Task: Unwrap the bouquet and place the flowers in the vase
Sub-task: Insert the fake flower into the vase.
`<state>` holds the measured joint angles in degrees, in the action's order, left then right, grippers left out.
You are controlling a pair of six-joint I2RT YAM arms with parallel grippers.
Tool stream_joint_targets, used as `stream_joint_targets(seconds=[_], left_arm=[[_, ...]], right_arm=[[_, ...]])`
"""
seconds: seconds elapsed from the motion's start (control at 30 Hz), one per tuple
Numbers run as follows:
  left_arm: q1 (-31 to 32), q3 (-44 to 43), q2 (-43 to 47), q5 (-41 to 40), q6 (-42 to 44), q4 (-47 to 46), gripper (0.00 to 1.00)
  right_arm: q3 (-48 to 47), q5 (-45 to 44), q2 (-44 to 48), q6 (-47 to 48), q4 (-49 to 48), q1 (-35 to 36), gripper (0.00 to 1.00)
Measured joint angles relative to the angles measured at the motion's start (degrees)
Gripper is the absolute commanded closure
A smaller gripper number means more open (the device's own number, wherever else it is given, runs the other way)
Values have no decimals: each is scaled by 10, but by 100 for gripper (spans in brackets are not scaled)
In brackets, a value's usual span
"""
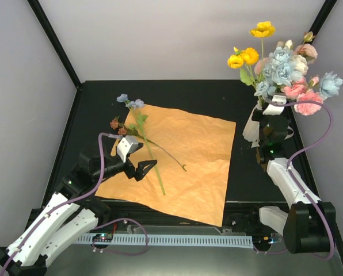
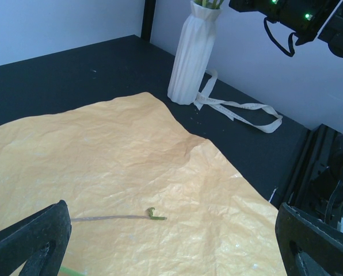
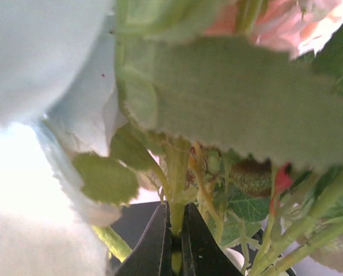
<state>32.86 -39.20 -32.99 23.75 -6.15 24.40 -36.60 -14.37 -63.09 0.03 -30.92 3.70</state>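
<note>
The orange paper [image 1: 189,155] lies unfolded flat on the black table. Two loose flowers [image 1: 138,123] rest on it, one with pale blue blooms, one with dark red buds. My left gripper [image 1: 144,169] hovers open just above the paper beside their stems; in its wrist view a stem end [image 2: 151,215] lies between the fingers [image 2: 33,241]. The white ribbed vase [image 1: 251,129] stands at the right, with stems in its mouth [image 2: 206,3]. A bunch of flowers [image 1: 281,69] rises above it. My right gripper [image 1: 270,100] is shut on a green stem [image 3: 177,221] in that bunch.
The cream ribbon [image 2: 240,109] lies loose on the table next to the vase's foot. Leaves and blooms fill the right wrist view. White walls and black frame posts [image 1: 53,40] enclose the table. A cable rail [image 1: 171,238] runs along the near edge.
</note>
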Motion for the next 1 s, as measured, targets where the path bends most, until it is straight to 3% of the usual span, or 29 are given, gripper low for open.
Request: stream_joint_targets(seconds=[0.13, 0.47, 0.6, 1.0], left_arm=[[0, 0, 0, 0, 0, 0, 1], [0, 0, -2, 0, 0, 0, 1], [0, 0, -5, -3, 0, 0, 1], [0, -4, -42, -87, -10, 32, 1]], right_arm=[[3, 2, -6, -4, -2, -3, 94], [3, 14, 10, -35, 42, -3, 68], [-5, 21, 30, -64, 102, -3, 60], [-52, 80, 120, -247, 322, -3, 53]])
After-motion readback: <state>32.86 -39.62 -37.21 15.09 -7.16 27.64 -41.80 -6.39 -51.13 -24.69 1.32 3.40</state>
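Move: Just ahead of the right hand, which still grips a flower stem, lies the vase mouth: some 3 cm forward, 2 cm to its right and 6 cm lower. The white ribbon lies about 8 cm right and 4 cm back, 30 cm below. From the open left hand, the loose blue flower's middle is about 11 cm ahead, 5 cm left and 26 cm below; the brown rose's is about 13 cm ahead and 3 cm left, at the same depth. Letting go of the stem at the vase mouth, the right fingers open to nearly half and the hand draws back about 4 cm, slipping 2 cm left and 2 cm down while it rolls some 25 degrees, left side rising, and tips down a little. Late on, the wide-open left hand starts down and forward, with a little left, towards the loose blue flower, turning slightly counter-clockwise. ##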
